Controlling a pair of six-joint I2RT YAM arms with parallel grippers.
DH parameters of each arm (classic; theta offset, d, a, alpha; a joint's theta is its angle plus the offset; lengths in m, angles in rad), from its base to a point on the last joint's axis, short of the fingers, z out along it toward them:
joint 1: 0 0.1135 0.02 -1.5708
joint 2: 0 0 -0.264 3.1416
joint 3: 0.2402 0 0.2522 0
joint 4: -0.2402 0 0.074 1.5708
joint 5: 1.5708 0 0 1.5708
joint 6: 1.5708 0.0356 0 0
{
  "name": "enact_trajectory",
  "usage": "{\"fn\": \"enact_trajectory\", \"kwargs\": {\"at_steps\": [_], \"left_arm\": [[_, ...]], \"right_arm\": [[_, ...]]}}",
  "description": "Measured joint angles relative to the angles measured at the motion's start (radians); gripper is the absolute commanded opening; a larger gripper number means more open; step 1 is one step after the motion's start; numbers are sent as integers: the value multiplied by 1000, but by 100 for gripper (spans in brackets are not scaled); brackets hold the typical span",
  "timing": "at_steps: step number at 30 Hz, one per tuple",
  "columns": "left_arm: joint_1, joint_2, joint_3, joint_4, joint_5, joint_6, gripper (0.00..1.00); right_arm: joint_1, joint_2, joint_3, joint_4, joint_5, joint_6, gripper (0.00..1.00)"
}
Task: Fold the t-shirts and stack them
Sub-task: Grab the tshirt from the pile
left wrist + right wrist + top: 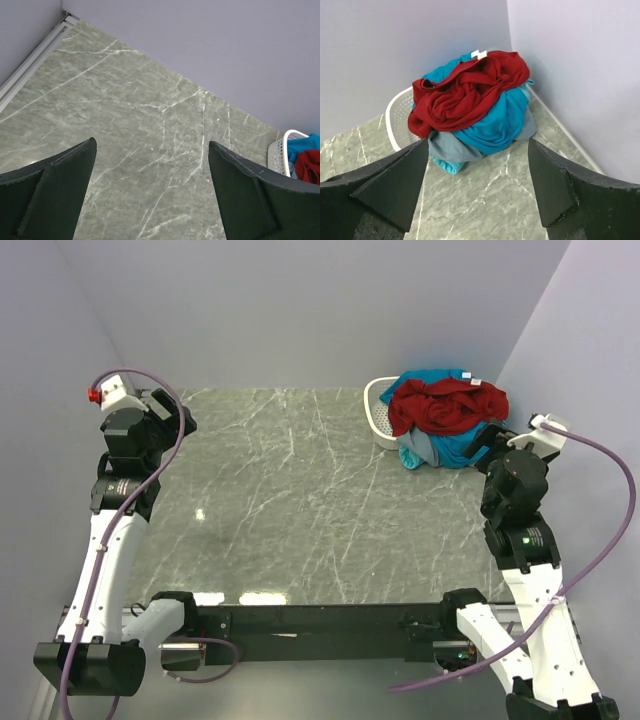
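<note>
The t-shirts lie in a crumpled heap over a white basket (378, 412) in the far right corner of the table. A dark red shirt (467, 95) is on top, with a teal-blue one (495, 122) and a grey one (450, 145) under it. A small white label (479, 54) sticks up at the heap's back. My right gripper (478, 142) is open just in front of the heap, above the table, holding nothing. My left gripper (151, 145) is open over the far left of the marble top, far from the shirts, which show at that view's right edge as red cloth (310, 167).
The grey-green marble table (290, 500) is walled at the back and on both sides. A pale strip (35, 60) runs along the left wall's foot. The basket (397, 117) sits tight in the corner by the right wall. Purple cables loop off both wrists.
</note>
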Motion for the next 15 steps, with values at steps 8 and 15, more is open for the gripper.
{"fn": "enact_trajectory", "kwargs": {"at_steps": [8,15], "left_arm": [[0,0,0,-12,-18,1,99],[0,24,11,-51,-23,-14,99]], "right_arm": [[0,24,98,-47,27,-26,88],[-3,193,252,-58,26,-34,88]]}}
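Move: The red t-shirt on top of the pile lies about 25 cm ahead of the right hand, some 3 cm to its left and 22 cm below. The blue shirt hangs out in front of it, about 18 cm ahead of that hand and level sideways; the grey cloth is some 17 cm ahead and 12 cm left. The white basket's middle is about 25 cm ahead, 7 cm left. From the left hand the red t-shirt is some 18 cm ahead, 60 cm right and 20 cm below. Nothing is touched; the right hand heads up into free air before the pile, rising about 5 cm in all. It first climbs almost straight up, then swings forward by roughly 3 cm as the climb levels off. The wrist hardly turns, and the fingers stay wide open, still pointing ahead and to the right. ##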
